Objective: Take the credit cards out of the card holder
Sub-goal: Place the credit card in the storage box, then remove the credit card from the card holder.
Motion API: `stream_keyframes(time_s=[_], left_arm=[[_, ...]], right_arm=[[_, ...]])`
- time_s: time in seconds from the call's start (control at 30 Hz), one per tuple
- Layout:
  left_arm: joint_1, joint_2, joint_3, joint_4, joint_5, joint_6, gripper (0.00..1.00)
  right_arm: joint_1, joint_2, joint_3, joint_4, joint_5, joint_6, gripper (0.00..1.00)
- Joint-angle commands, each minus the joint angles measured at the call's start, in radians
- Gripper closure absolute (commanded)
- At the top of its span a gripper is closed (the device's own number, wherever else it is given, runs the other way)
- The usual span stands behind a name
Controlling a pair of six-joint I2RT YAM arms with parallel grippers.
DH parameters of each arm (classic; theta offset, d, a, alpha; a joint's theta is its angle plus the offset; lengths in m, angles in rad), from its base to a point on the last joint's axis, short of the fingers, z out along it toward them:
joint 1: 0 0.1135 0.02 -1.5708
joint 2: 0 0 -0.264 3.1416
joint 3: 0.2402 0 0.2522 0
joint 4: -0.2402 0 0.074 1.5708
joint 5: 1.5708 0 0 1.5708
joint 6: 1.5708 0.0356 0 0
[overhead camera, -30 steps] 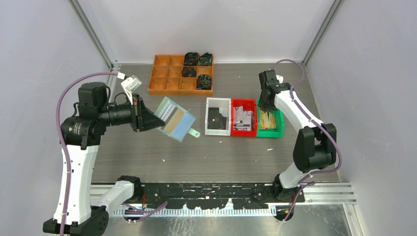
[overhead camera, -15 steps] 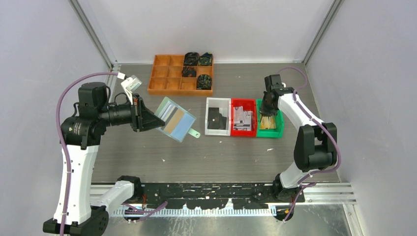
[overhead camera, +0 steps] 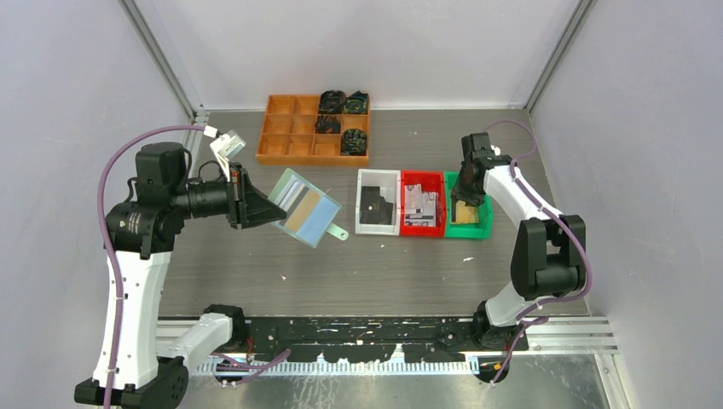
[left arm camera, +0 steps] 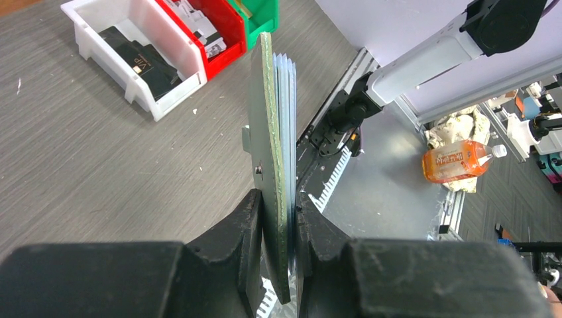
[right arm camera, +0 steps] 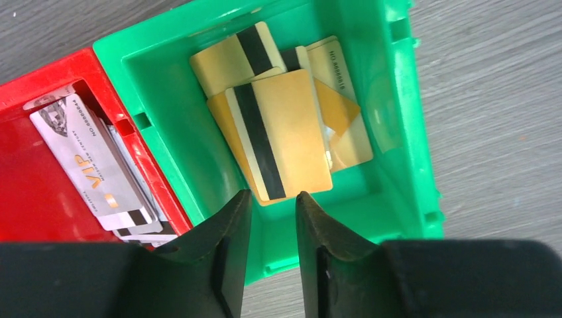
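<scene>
My left gripper (overhead camera: pixel 258 205) is shut on one edge of the pale green card holder (overhead camera: pixel 304 207) and holds it open above the table. An orange/tan card (overhead camera: pixel 303 213) and a grey card (overhead camera: pixel 293 198) sit in its light blue pockets. In the left wrist view the card holder (left arm camera: pixel 267 126) stands edge-on between my fingers (left arm camera: pixel 246 218). My right gripper (overhead camera: pixel 463 201) hangs over the green bin (overhead camera: pixel 486 223). In the right wrist view it (right arm camera: pixel 273 196) is open and empty, just above several gold cards (right arm camera: pixel 281 129) lying in the bin.
A red bin (right arm camera: pixel 36 205) with silver cards (right arm camera: pixel 93 165) adjoins the green bin (right arm camera: pixel 404 112). A white bin (overhead camera: pixel 378 175) with a black card (left arm camera: pixel 140 63) stands left of them. An orange tray (overhead camera: pixel 290 136) with black coiled items is at the back.
My right gripper has moved from the green bin's far end toward its middle. The left arm and the card holder have not moved.
</scene>
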Motion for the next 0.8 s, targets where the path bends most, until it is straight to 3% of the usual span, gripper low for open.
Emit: stream_keyframes(time_s=[0.0,0.17,0.27,0.3,0.4,0.47,0.63,0.77], left_arm=[[0.005,-0.011,0.032,0.034,0.038,-0.010,1.00],[0.005,-0.006,0.030,0.038,0.045,-0.015,1.00],[0.006,-0.008,0.021,0.059,0.055,-0.033,1.00],[0.006,-0.009,0.011,0.071,0.062,-0.042,1.00],[0.006,-0.019,-0.015,0.117,0.092,-0.079,1.00],[0.006,-0.024,-0.028,0.143,0.123,-0.104,1.00],[0.005,-0.030,-0.050,0.204,0.190,-0.172,1.00],[0.005,-0.040,-0.078,0.282,0.260,-0.268,1.00]], right_arm=[[-0.005,-0.102,0.008,0.009,0.116,0.005,0.61],[-0.004,-0.201,0.060,-0.012,0.142,0.023,0.57],[-0.001,-0.290,0.109,0.013,-0.043,0.057,0.52],[0.005,-0.322,0.118,0.043,-0.182,0.078,0.49],[0.026,-0.406,0.106,0.219,-0.568,0.204,0.33],[0.091,-0.452,0.078,0.388,-0.743,0.328,0.27],[0.373,-0.504,-0.001,0.723,-0.831,0.465,0.16],[0.493,-0.493,-0.069,0.920,-0.848,0.561,0.13]])
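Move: Held up in the left fingers, the open card holder lies some 34 cm to the right hand's left, about 17 cm back and 28 cm above it. The empty right hand is low over the green bin, whose middle is about 6 cm below and 1 cm ahead, 1 cm to the right. The red bin sits roughly 11 cm left and 1 cm ahead, the white bin 22 cm left and 1 cm ahead, both 6 cm below. From the left hand, the holder's middle is about 4 cm right, 1 cm ahead and 1 cm below. Rising almost straight up out of the green bin at first, the right hand then swings left above the red and white bins towards the card holder, ending about 30 cm higher, 25 cm farther left and 11 cm back. Its wrist tilts up and turns counter-clockwise until the fingers point left, while they open nearly wide. The left hand keeps its pinch on the holder, easing a little and tilting slightly. ##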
